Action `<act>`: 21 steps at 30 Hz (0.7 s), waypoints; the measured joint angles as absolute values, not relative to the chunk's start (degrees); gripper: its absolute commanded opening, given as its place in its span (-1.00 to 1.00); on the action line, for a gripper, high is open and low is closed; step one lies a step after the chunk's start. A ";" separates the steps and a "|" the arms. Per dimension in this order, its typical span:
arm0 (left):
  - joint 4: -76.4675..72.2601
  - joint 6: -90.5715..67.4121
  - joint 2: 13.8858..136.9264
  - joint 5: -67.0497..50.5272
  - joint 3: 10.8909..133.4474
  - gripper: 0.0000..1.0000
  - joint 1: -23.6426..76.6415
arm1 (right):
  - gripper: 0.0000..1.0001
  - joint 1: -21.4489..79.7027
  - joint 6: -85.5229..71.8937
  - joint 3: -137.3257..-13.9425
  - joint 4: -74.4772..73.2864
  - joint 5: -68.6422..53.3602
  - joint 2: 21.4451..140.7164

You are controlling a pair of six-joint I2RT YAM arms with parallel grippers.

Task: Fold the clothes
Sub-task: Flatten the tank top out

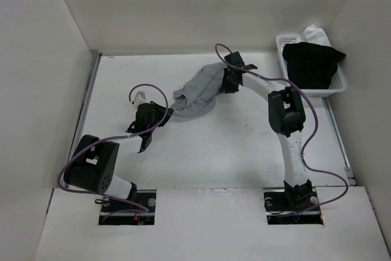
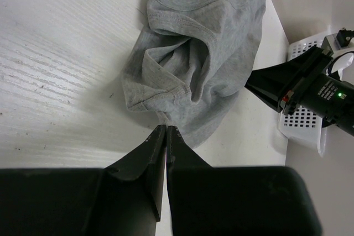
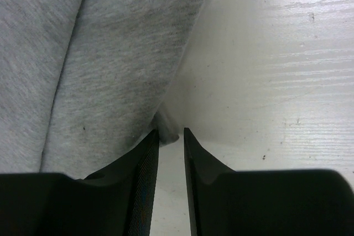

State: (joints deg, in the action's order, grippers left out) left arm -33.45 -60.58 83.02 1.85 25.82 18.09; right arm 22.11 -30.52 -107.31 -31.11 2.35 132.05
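The clothes (image 1: pixel 198 93) are a light grey sleeveless top, lying crumpled on the white table at centre back. My left gripper (image 1: pixel 164 114) is at its near-left corner. In the left wrist view the jaws (image 2: pixel 166 127) are shut, with the hem of the grey top (image 2: pixel 204 53) pinched at their tips. My right gripper (image 1: pixel 227 82) is at the top's right edge. In the right wrist view its fingers (image 3: pixel 171 132) stand a little apart, low over the table, and a small fold of the grey cloth (image 3: pixel 99 53) pokes in between their tips.
A white perforated basket (image 1: pixel 282 50) stands at the back right, holding a black garment (image 1: pixel 311 62) and a white cloth (image 1: pixel 314 30). The left wrist view shows the basket (image 2: pixel 301 120) behind the right arm (image 2: pixel 310 87). White walls enclose the table on three sides.
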 measured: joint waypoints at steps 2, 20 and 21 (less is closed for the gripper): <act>-33.67 -60.64 83.02 1.69 25.74 -0.97 18.00 | -0.43 22.11 -30.30 -107.50 -31.66 2.35 132.05; -34.11 -60.71 83.02 1.52 25.65 -0.98 17.98 | -1.00 22.11 -30.70 -104.84 -27.64 0.16 131.46; -34.11 -60.71 83.02 1.52 25.65 -0.98 18.00 | -1.00 22.13 -30.85 -101.86 -24.58 0.23 130.10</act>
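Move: The right edge of the grey tank top lies almost at the right fingertips, about 1 cm to their left and level with them. The tank top's middle is some 7 cm left and 1 cm ahead of the right hand, the white basket roughly 27 cm right and 11 cm ahead. From the left hand, shut on its near left corner, that right edge is about 12 cm ahead, 15 cm right and 5 cm below. Drifting less than 1 cm to its left along the table, the right hand shuts its fingers, from about a third open to fully closed, on the tank top's right edge and seems to pinch the thin cloth. The wrist keeps its steep, forward-leaning point almost unturned. The left hand stays still and keeps hold of the opposite corner. ##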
